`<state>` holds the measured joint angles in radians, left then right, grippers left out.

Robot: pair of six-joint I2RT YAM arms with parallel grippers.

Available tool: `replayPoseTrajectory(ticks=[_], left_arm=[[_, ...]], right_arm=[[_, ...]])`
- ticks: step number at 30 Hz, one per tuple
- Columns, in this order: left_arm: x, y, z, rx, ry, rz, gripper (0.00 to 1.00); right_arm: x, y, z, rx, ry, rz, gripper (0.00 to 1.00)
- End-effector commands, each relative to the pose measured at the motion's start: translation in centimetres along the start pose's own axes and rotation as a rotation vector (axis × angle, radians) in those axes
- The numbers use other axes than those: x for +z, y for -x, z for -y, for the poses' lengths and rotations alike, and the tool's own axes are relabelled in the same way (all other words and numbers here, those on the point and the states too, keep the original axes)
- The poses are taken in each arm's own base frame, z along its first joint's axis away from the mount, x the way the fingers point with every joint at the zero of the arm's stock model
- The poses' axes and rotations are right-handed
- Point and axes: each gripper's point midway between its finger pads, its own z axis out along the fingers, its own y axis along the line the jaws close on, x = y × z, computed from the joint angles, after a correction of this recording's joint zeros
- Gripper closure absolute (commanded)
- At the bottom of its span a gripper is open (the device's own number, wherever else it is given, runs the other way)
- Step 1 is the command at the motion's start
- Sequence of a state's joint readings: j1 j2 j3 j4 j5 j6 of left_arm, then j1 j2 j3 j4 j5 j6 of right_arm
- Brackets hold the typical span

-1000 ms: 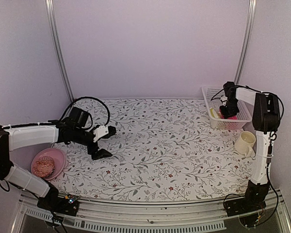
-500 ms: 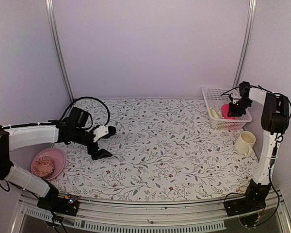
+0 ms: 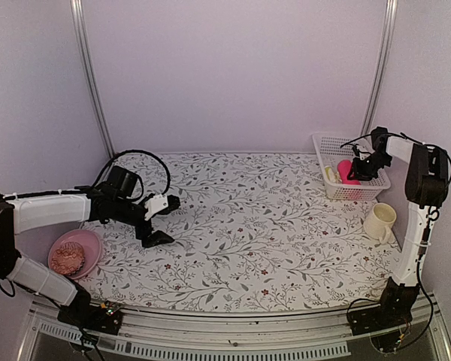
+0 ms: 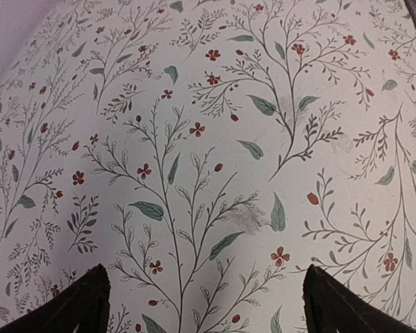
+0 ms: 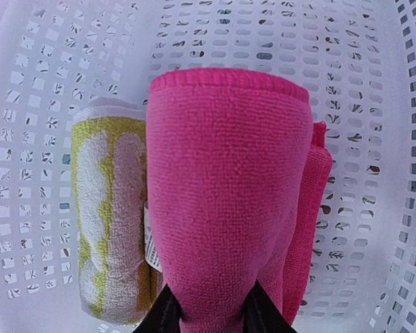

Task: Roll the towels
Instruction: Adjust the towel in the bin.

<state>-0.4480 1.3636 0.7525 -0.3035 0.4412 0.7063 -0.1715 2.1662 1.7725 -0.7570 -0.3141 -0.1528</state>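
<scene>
A bright pink towel (image 5: 229,194), rolled, stands in the white basket (image 5: 374,104) with my right gripper (image 5: 215,316) shut on its near end. Beside it on the left lies the rolled yellow-green and white towel (image 5: 111,222), touching it. In the top view the pink towel (image 3: 346,171) and the yellow-green one (image 3: 330,175) sit in the basket (image 3: 323,140) at the back right, with the right gripper (image 3: 358,173) on the pink one. My left gripper (image 3: 164,219) hangs open over the floral tablecloth at the left; its wrist view shows the left gripper (image 4: 204,305) holding nothing.
A cream mug (image 3: 379,222) stands in front of the basket near the right arm. A pink bowl (image 3: 75,253) with something brown in it sits at the table's left front corner. The floral cloth (image 3: 263,218) covers the table.
The right arm has swung toward the right edge of the basket, and the pink towel now shows more fully in the basket. The left arm has not moved.
</scene>
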Motion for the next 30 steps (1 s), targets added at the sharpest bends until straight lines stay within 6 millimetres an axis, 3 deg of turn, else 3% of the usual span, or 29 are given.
replayPoseTrajectory(ticks=[1,5,11,24,26,27,30], left_arm=[[0.0,-0.4,0.0,-0.008,-0.004,0.005,0.03],[0.1,-0.4,0.0,-0.008,-0.004,0.004,0.03],[0.2,-0.5,-0.1,-0.009,-0.004,0.001,0.03],[0.1,-0.4,-0.3,-0.010,0.004,0.000,0.03],[0.0,-0.4,-0.3,-0.010,0.006,0.001,0.03],[0.0,-0.3,-0.4,-0.009,0.010,0.002,0.03],[-0.4,0.1,-1.3,-0.016,0.047,0.002,0.03]], right_arm=[[0.8,-1.7,0.9,0.021,-0.044,-0.056,0.69],[1.1,-2.2,1.5,0.022,-0.072,-0.073,0.65],[-0.8,-0.9,1.6,0.010,-0.110,-0.030,0.50],[-4.8,1.5,-1.0,-0.048,-0.112,0.063,0.24],[-5.6,1.9,-1.4,-0.058,-0.119,0.084,0.15],[-6.1,2.2,-1.5,-0.064,-0.132,0.096,0.04],[-7.9,3.0,-2.7,-0.085,-0.157,0.141,0.01]])
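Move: The right hand is down in the bin, still pinching the near end of the rolled pink towel; the towel's middle is about 4 cm ahead, 2 cm left and 1 cm lower. The yellow-green towel roll lies some 9 cm left, 3 cm ahead and 2 cm lower; outside the bin, the mug stands roughly 18 cm back and 3 cm right. From the left hand, the pink towel is about 28 cm ahead, 68 cm right and slightly lower. Right hand eases 1.5 cm right, opening wide off the pink towel, then rises some 5 cm, drifting back left. ##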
